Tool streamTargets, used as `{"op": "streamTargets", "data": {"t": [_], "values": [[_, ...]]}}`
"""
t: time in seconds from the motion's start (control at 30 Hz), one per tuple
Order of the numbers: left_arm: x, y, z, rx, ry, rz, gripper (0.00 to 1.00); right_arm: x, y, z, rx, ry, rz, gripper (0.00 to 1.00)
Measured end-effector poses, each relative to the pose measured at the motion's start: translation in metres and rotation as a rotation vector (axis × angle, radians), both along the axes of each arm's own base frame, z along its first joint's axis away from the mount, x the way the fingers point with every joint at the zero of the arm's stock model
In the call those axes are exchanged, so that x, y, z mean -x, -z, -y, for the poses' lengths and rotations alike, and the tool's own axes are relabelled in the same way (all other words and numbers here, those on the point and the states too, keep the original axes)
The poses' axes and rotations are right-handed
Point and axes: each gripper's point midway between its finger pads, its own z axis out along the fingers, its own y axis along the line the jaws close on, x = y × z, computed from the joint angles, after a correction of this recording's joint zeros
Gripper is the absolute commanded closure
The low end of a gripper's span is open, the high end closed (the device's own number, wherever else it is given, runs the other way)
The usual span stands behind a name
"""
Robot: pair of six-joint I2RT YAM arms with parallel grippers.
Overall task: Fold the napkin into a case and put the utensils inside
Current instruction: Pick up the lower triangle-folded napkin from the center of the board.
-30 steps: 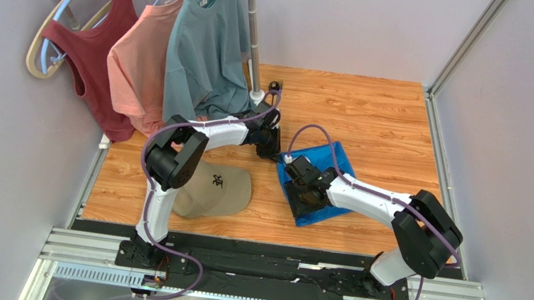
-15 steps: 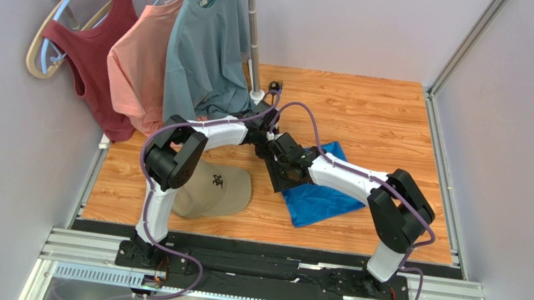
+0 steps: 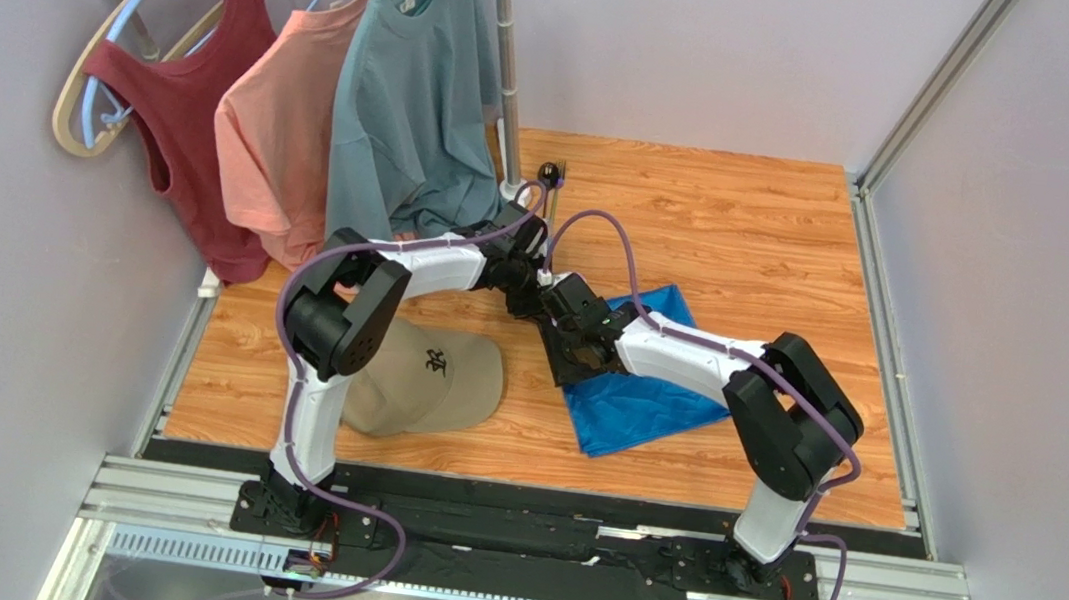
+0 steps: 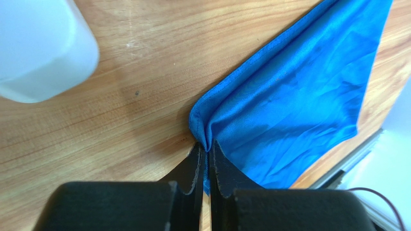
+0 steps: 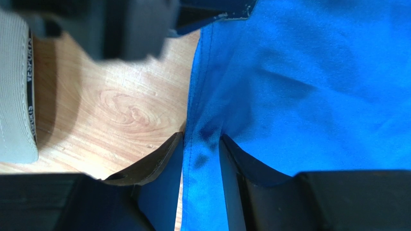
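Observation:
The blue napkin (image 3: 643, 396) lies as a broad, slightly rumpled sheet on the wooden table, right of centre. My left gripper (image 3: 548, 299) is at its far left corner. In the left wrist view the left gripper (image 4: 206, 144) is shut on that bunched corner of the napkin (image 4: 289, 86). My right gripper (image 3: 568, 352) sits just nearer me on the napkin's left edge. Seen from the right wrist, the right gripper (image 5: 201, 139) is open, its jaws apart on either side of the hemmed edge of the napkin (image 5: 313, 86). No case is in view; the utensils lie beyond the left gripper, by the rack's white foot.
A tan cap (image 3: 433, 379) lies left of the napkin and shows as a grey edge in the right wrist view, cap (image 5: 14, 96). A clothes rack pole (image 3: 505, 86) with hanging shirts (image 3: 412, 105) stands behind the left arm; its white foot (image 4: 38, 48) is near the left gripper.
The right arm has swung left from the middle of the napkin to its left edge, beside the left gripper. The left gripper's jaws have closed on the corner.

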Motion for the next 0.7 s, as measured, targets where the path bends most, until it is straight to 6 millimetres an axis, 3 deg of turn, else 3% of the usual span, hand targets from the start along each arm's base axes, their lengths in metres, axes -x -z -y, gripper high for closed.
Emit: {"op": "streamTargets", "data": {"t": [0.1,0.2,0.4,0.43,0.7], "values": [[-0.001,-0.003,0.001,0.029,-0.007,-0.015,1.0,-0.002,0.0,-0.001,-0.009,0.014,0.018,0.61],[-0.003,-0.007,0.003,0.062,-0.015,-0.028,1.0,-0.003,0.0,-0.001,-0.007,0.028,0.033,0.69],[-0.001,-0.012,0.008,0.119,-0.024,-0.054,1.0,-0.005,0.0,0.001,0.02,0.057,0.063,0.92],[-0.001,-0.013,0.008,0.124,-0.024,-0.055,1.0,-0.006,0.0,0.001,0.018,0.06,0.063,1.0],[0.005,-0.02,0.002,0.117,-0.019,-0.058,1.0,0.008,-0.009,-0.024,-0.14,0.004,-0.017,1.0]]}}
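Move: The napkin's left edge already runs between my right hand's half-open fingers, right at the hand point; the napkin's middle is about 9 cm to the right and 1 cm farther out. The cap lies some 16 cm to its left and 2 cm nearer my base. My left hand still pinches the napkin's far-left corner; from it, that same edge spot lies about 10 cm back, 2 cm to the right and barely lower. I shut my right fingers on the napkin's left edge while staying almost in place, then draw it left about 2.5 cm towards the cap, with a slight rise and a small pull back at the end. My left hand keeps its pinch on the far-left corner and lifts about 2 cm, its fingers tilting a little more to the right. ##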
